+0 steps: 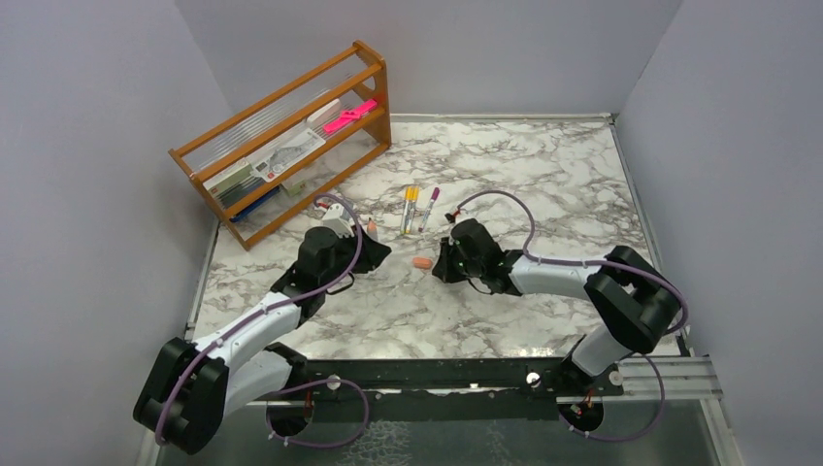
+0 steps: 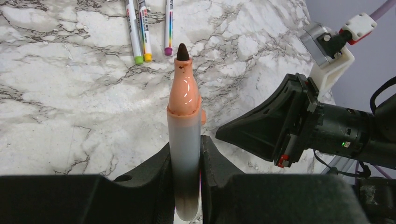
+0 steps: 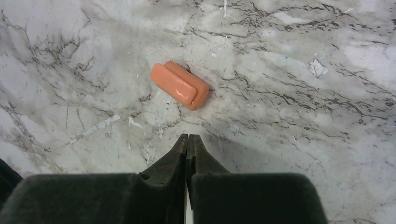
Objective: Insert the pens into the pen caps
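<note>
My left gripper (image 2: 185, 143) is shut on a pen (image 2: 184, 93) with a pale barrel, an orange-pink neck and a bare dark tip that points away from the wrist. In the top view this gripper (image 1: 374, 245) sits left of centre. An orange-pink pen cap (image 3: 180, 85) lies flat on the marble, just beyond my right gripper (image 3: 188, 137), which is shut with nothing in it. The cap (image 1: 422, 262) lies between the two grippers, close to the right gripper (image 1: 439, 264). Three more pens (image 1: 415, 208) lie side by side farther back, with green, yellow and purple ends (image 2: 147, 57).
A wooden rack (image 1: 281, 146) stands at the back left, holding flat items and a bright pink one (image 1: 349, 115). The right arm's black wrist (image 2: 289, 121) shows close on the right in the left wrist view. Walls enclose the marble table (image 1: 543, 165).
</note>
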{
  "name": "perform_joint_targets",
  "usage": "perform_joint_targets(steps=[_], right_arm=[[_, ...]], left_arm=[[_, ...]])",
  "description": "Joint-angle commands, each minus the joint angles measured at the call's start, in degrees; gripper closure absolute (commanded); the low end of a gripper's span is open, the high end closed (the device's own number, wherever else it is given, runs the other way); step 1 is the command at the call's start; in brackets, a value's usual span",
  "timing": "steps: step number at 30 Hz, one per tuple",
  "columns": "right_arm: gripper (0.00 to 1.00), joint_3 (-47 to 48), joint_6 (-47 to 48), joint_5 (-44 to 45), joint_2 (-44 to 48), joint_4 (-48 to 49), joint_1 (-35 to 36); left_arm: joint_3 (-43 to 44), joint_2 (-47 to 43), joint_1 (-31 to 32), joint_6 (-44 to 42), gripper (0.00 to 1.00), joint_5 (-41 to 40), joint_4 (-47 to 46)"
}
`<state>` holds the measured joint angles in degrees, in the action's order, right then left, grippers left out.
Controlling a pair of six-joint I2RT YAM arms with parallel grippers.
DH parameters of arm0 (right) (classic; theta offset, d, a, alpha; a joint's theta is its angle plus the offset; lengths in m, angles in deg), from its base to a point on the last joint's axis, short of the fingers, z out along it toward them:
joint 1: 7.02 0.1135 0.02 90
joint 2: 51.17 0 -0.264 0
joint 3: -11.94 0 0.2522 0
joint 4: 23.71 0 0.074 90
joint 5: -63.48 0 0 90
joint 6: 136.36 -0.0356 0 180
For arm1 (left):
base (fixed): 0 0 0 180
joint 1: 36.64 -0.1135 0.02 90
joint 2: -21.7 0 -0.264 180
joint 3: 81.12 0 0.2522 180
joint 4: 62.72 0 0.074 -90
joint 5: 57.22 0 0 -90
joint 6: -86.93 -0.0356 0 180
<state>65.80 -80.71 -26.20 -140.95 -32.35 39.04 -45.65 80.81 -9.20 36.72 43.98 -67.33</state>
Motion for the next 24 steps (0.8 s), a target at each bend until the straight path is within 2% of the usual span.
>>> perform_joint_targets(steps=[1, 10, 21, 24], right_arm=[[0.99, 3.3, -1.8, -2.2, -3.8, 1.2, 0.3], [0.99, 9.9, -2.1, -0.6, -11.3, -1.1, 0.1], [0.99, 20.1, 2.4, 0.0, -17.3, -4.5, -4.7], [0.92, 24.1, 3.0, 0.1, -19.7, -6.3, -4.7]], left_arm=[[-0.8, -1.1, -0.5, -0.6, 1.0, -0.8, 0.2], [1.8, -0.3, -0.7, -3.3, 1.0, -0.7, 3.2], [-2.2, -2.7, -0.8, -1.7, 1.0, -1.7, 0.1], [-2.0, -2.7, -0.9, -2.0, 1.0, -1.3, 0.3]])
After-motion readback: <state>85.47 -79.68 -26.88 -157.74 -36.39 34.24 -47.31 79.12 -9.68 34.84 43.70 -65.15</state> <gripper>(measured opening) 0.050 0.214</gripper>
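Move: The orange cap lies on the table about 3 cm ahead of the right hand's shut fingertips, 3 cm to their left and a couple of centimetres lower. Beyond it are the green- and yellow-ended pens, some 16 cm ahead and 6 cm left of this hand; the purple-ended pen is also 16 cm ahead, but only 1 cm left. From the left hand the cap is about 7 cm ahead, 7 cm right and 12 cm below. Its fingers shut, the right hand comes up against the orange cap and pushes it over the table with the fingertips, still touching it at the end. The hand first slides left about 3 cm with a small dip, then sweeps forward towards the near ends of the pens, some 8 cm forward in all and quickest at the finish; the wrist hardly turns. ##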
